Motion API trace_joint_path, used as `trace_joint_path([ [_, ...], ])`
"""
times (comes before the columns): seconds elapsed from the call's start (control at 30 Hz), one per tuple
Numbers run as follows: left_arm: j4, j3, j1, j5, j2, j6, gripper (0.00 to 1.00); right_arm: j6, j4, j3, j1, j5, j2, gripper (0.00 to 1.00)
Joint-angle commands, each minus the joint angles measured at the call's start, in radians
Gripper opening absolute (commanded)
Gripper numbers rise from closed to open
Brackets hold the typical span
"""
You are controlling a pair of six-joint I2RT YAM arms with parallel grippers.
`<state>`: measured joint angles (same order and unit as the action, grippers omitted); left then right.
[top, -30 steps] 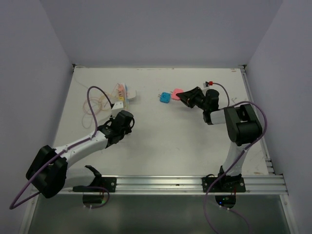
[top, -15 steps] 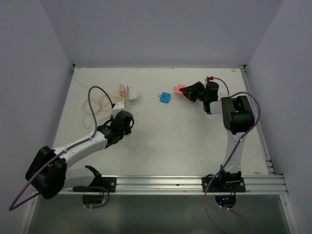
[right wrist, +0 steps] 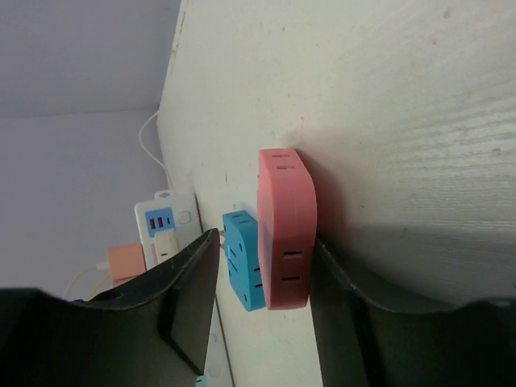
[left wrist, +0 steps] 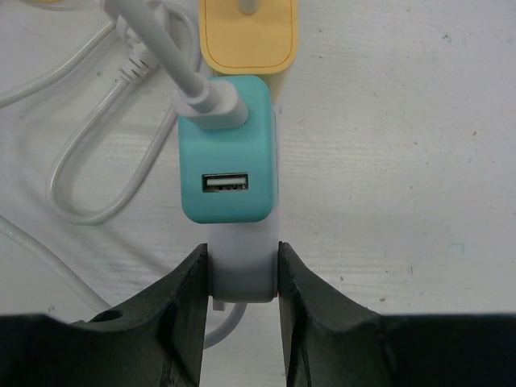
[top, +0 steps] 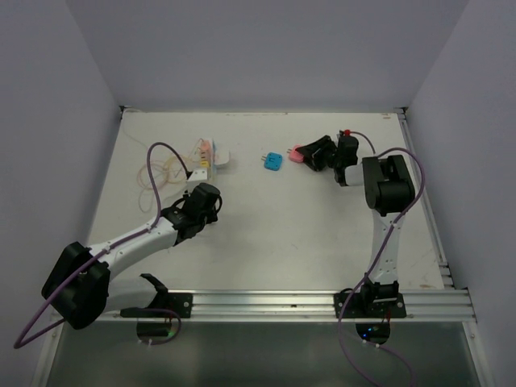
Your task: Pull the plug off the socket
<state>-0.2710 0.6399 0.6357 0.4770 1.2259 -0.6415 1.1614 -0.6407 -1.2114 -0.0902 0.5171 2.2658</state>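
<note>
The socket (top: 206,156) is a white power strip lying at the back left, and my left gripper (top: 197,179) is shut on its near end. In the left wrist view the black fingers (left wrist: 189,306) press both sides of the socket's white body (left wrist: 242,270). A teal plug (left wrist: 228,153) with a white cable sits in it, with a yellow plug (left wrist: 248,36) beyond. My right gripper (top: 308,153) stands open around a pink plug (right wrist: 286,226) lying on the table. That plug touches one finger, with a gap at the other. A blue plug (right wrist: 242,258) lies just beyond.
The blue plug (top: 273,160) lies loose on the table between the two arms. White and yellowish cords (top: 157,173) loop to the left of the socket. An orange plug (right wrist: 125,262) sits in the socket's far part. Walls close in the table at the back and sides.
My right gripper has carried the pink plug slightly towards the back, set it on the table and parted its jaws. The left gripper has not moved, but the socket has shifted slightly to the right.
</note>
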Motion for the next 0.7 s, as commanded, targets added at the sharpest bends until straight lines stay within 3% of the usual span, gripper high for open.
trace_joint_path([
  [0.0, 0.006, -0.006, 0.012, -0.034, -0.016, 0.023, 0.0, -0.037, 0.022, 0.018, 0.01, -0.012, -0.023, 0.53],
  [0.1, 0.006, -0.006, 0.012, -0.04, -0.019, 0.023, 0.0, -0.063, 0.053, 0.044, 0.015, -0.025, -0.045, 0.7],
  [0.3, -0.005, -0.002, 0.016, -0.049, -0.032, 0.025, 0.0, -0.124, 0.144, 0.099, 0.024, -0.074, -0.118, 0.89],
  [0.5, -0.02, 0.001, 0.022, -0.069, -0.029, 0.028, 0.0, -0.271, 0.382, 0.161, 0.038, -0.202, -0.255, 0.98],
  [0.67, -0.028, 0.001, 0.028, -0.078, -0.025, 0.031, 0.0, -0.365, 0.55, 0.197, 0.041, -0.307, -0.365, 0.99],
])
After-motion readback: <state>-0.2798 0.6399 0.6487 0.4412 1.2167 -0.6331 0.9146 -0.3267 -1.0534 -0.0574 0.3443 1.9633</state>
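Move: The pink plug is on the table just past the right fingertips, its middle about 2 cm ahead of the hand, 2 cm left and 1 cm lower, between fingers already starting to open. The blue plug lies roughly 10 cm to the hand's left and 3 cm nearer the base; the white plug on the power strip is some 27 cm left and 2 cm back. From the left hand, the pink plug is around 26 cm ahead and 28 cm to the right. The right hand spreads its fingers from barely parted to fully open, letting go of the pink plug as it lifts about 2 cm, then holds that height and swings back and to the right some 6 to 7 cm, away from the blue plug, its left side rolling down about 15 degrees. The left hand keeps its grip on the near end of the power strip, drifting only about 1 cm back and right. ##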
